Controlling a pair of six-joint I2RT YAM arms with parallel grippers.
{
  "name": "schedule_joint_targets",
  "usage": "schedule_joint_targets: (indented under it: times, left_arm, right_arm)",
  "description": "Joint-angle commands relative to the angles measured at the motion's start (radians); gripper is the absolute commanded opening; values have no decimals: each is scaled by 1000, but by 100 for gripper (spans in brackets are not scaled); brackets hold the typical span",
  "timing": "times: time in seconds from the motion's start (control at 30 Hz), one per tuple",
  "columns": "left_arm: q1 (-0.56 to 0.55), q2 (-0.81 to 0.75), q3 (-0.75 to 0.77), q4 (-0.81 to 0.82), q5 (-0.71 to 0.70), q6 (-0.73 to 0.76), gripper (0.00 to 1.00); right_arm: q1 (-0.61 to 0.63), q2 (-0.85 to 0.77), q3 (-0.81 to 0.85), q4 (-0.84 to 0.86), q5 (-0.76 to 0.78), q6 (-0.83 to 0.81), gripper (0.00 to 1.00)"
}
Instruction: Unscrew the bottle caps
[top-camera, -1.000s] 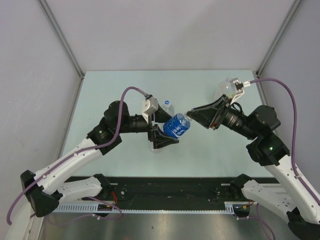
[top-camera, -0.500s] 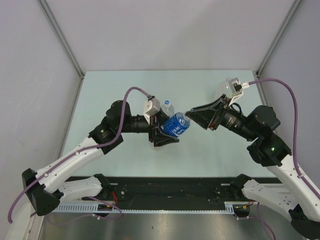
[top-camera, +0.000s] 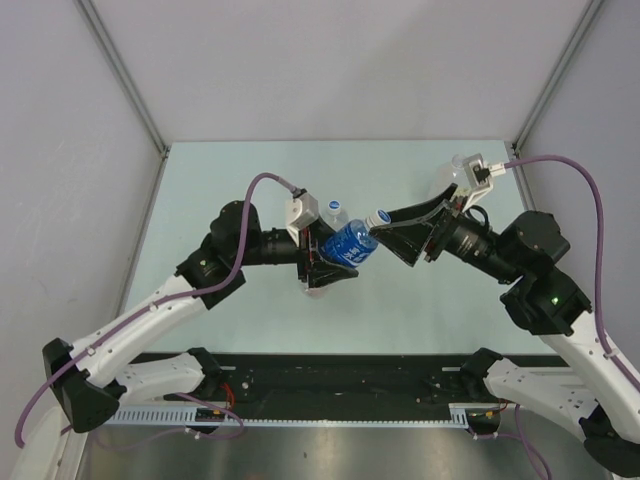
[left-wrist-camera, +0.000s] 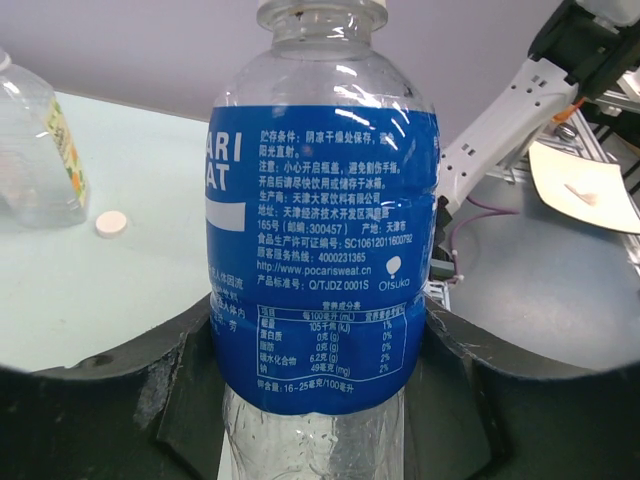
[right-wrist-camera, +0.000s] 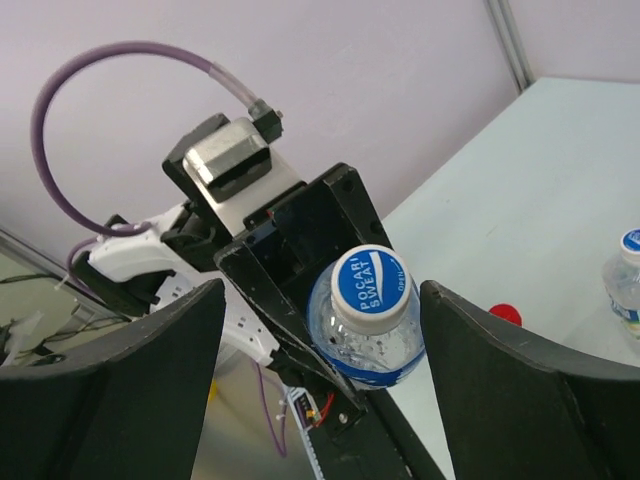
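Observation:
A clear bottle with a blue label (left-wrist-camera: 320, 250) is clamped between the black fingers (left-wrist-camera: 150, 385) of my left gripper (left-wrist-camera: 320, 345), which is shut on its lower body. In the top view the bottle (top-camera: 347, 245) lies tilted above the table, neck toward the right, held by the left gripper (top-camera: 328, 264). Its blue-topped cap (right-wrist-camera: 370, 285) sits on the neck between the wide-apart jaws of my open right gripper (right-wrist-camera: 320, 300); neither jaw touches it. From above, the right gripper (top-camera: 384, 232) stands around the cap (top-camera: 380, 217).
A second small bottle with a blue cap (top-camera: 336, 212) stands just behind the left gripper. A red cap (right-wrist-camera: 505, 313) sits on another clear bottle on the table. A larger bottle with a yellowish label (left-wrist-camera: 35, 150) stands by a loose white cap (left-wrist-camera: 111, 223).
My left gripper has closed on the blue-labelled bottle. My right gripper has let go of the cap and opened, and now stands around it.

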Motion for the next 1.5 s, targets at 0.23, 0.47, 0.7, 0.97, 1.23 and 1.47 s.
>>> schedule_joint_targets:
  times: [0.23, 0.47, 0.7, 0.97, 1.23, 1.47]
  left_arm:
    - [-79, -90, -29, 33, -433, 109, 0]
    - [-295, -88, -40, 57, -907, 289, 0]
    - [-397, -56, -49, 86, -1116, 347, 0]
    - [-430, -33, -50, 100, -1179, 369, 0]
    - [-443, -33, -52, 105, -1177, 373, 0]
    - [-452, -33, -57, 106, -1179, 379, 0]
  right_arm:
    - [77, -16, 100, -36, 349, 19, 82]
    - [142, 24, 100, -50, 511, 46, 77]
    - [160, 56, 100, -22, 540, 46, 72]
    - [186, 80, 100, -12, 555, 35, 61]
    - [191, 103, 100, -13, 552, 30, 59]
    - [191, 114, 100, -10, 568, 18, 54]
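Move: The blue-labelled bottle is already in the left gripper, its blue-and-white cap about 7 cm right, 1 cm ahead and 10 cm above that hand. From the right hand the cap is some 3 cm ahead, 2 cm left and 1 cm below. On the table, the clear bottle stands roughly 15 cm ahead of the left hand, 0 cm sideways, 13 cm below; the red-capped bottle about 2 cm ahead, 4 cm left, 14 cm below. Keep the left grip on the blue-labelled bottle and swing that hand about 40 degrees counter-clockwise, tipping its fingers up some 20 degrees while carrying it about 5 cm forward. Lift the open right gripper clear and rightwards, then bring it forward and back down and left to the cap, turning about 20 degrees clockwise, and partly close its fingers around the cap without clamping. ##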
